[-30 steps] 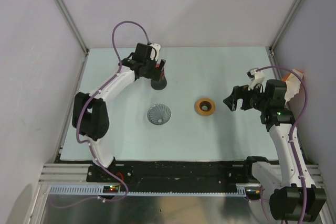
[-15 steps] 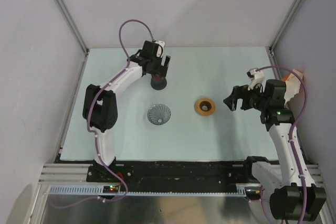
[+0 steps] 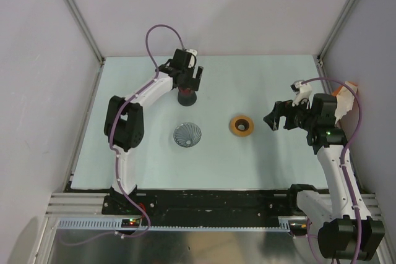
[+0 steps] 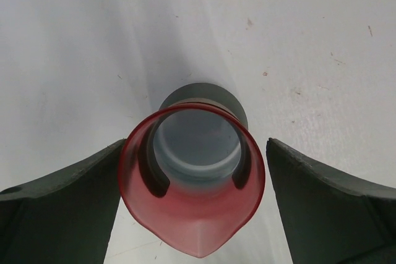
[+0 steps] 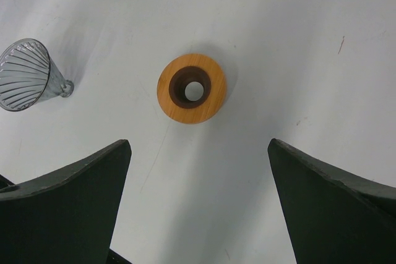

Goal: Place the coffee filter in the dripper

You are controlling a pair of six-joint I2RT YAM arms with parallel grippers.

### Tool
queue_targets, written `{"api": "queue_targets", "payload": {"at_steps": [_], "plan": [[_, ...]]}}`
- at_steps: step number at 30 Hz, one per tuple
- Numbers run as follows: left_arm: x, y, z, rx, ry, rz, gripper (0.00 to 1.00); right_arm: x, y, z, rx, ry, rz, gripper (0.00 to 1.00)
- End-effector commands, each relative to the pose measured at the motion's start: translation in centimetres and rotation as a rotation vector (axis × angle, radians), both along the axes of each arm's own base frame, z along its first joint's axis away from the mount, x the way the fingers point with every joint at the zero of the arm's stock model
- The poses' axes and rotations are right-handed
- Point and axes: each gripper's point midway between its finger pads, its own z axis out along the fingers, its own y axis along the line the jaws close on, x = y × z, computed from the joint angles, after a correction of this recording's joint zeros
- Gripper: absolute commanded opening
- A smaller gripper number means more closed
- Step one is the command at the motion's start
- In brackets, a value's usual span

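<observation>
The dripper (image 3: pixel 187 134), a clear ribbed cone, lies on the table near the middle; it also shows at the left edge of the right wrist view (image 5: pixel 25 73). No coffee filter shows in any view. My left gripper (image 3: pixel 190 83) hangs open at the back of the table over a dark cup with a red rim (image 4: pixel 192 183), one finger on each side of the rim. My right gripper (image 3: pixel 270 119) stands open above bare table, just right of an orange ring with a dark centre (image 5: pixel 192 88), with nothing between its fingers (image 5: pixel 74 202).
The dark cup (image 3: pixel 186 97) stands behind the dripper, the orange ring (image 3: pixel 241 126) to the dripper's right. A white and orange thing (image 3: pixel 351 94) sits at the right wall behind the right arm. Metal posts frame the table's back corners.
The left arm has swung its wrist to the right and down, now centred over the red-rimmed cup. The right arm, dripper and orange ring have not moved.
</observation>
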Motion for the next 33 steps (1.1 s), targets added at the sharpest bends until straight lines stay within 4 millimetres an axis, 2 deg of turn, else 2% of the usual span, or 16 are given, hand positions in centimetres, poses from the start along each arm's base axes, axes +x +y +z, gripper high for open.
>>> {"api": "queue_targets", "payload": {"at_steps": [1, 8, 12, 17, 22, 26, 29, 33], "plan": [[1.4, -0.4, 1.8, -0.018, -0.063, 0.038, 0.94, 0.4, -0.1, 0.3, -0.002, -0.015, -0.009, 1.0], [1.4, -0.5, 1.9, -0.02, -0.064, 0.033, 0.85, 0.3, -0.1, 0.4, 0.0, -0.016, -0.008, 1.0], [1.1, -1.1, 2.7, -0.022, -0.075, -0.002, 0.76, 0.3, -0.1, 0.5, 0.0, -0.019, -0.007, 1.0], [-0.5, -2.8, 4.7, 0.024, -0.121, -0.115, 0.66, 0.2, 0.0, 0.7, 0.005, -0.028, -0.003, 1.0], [-2.4, -5.4, 6.7, 0.055, -0.171, -0.243, 0.63, -0.1, 0.2, 1.0, 0.011, -0.036, 0.005, 1.0], [-5.5, -8.6, 9.0, 0.046, -0.209, -0.41, 0.64, -0.2, 0.1, 1.4, 0.023, -0.04, 0.007, 1.0], [-9.3, -11.2, 10.8, 0.044, -0.241, -0.556, 0.66, -0.3, -0.1, 1.9, 0.052, -0.033, 0.006, 1.0], [-15.5, -14.3, 12.4, -0.022, -0.249, -0.798, 0.68, -0.2, -0.6, 2.5, 0.083, -0.029, -0.005, 1.0]]}}
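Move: The red-rimmed carafe stands between the left hand's open fingers, its middle about 1 cm below the hand point and otherwise level with it. From that hand the glass dripper lies some 20 cm back and 1 cm right, and the wooden ring roughly 14 cm back and 21 cm right, both a few centimetres lower. From the right hand the carafe is about 20 cm ahead, 32 cm left and 10 cm down. The left fingers close a little and pinch the carafe from both sides below its red rim, the hand otherwise almost still. Then, keeping the grip, the hand carries the carafe right and back towards the wooden ring, speeding up through roughly 15 cm of sideways-and-back travel while rising about 6 cm and turning some 30 degrees clockwise. ##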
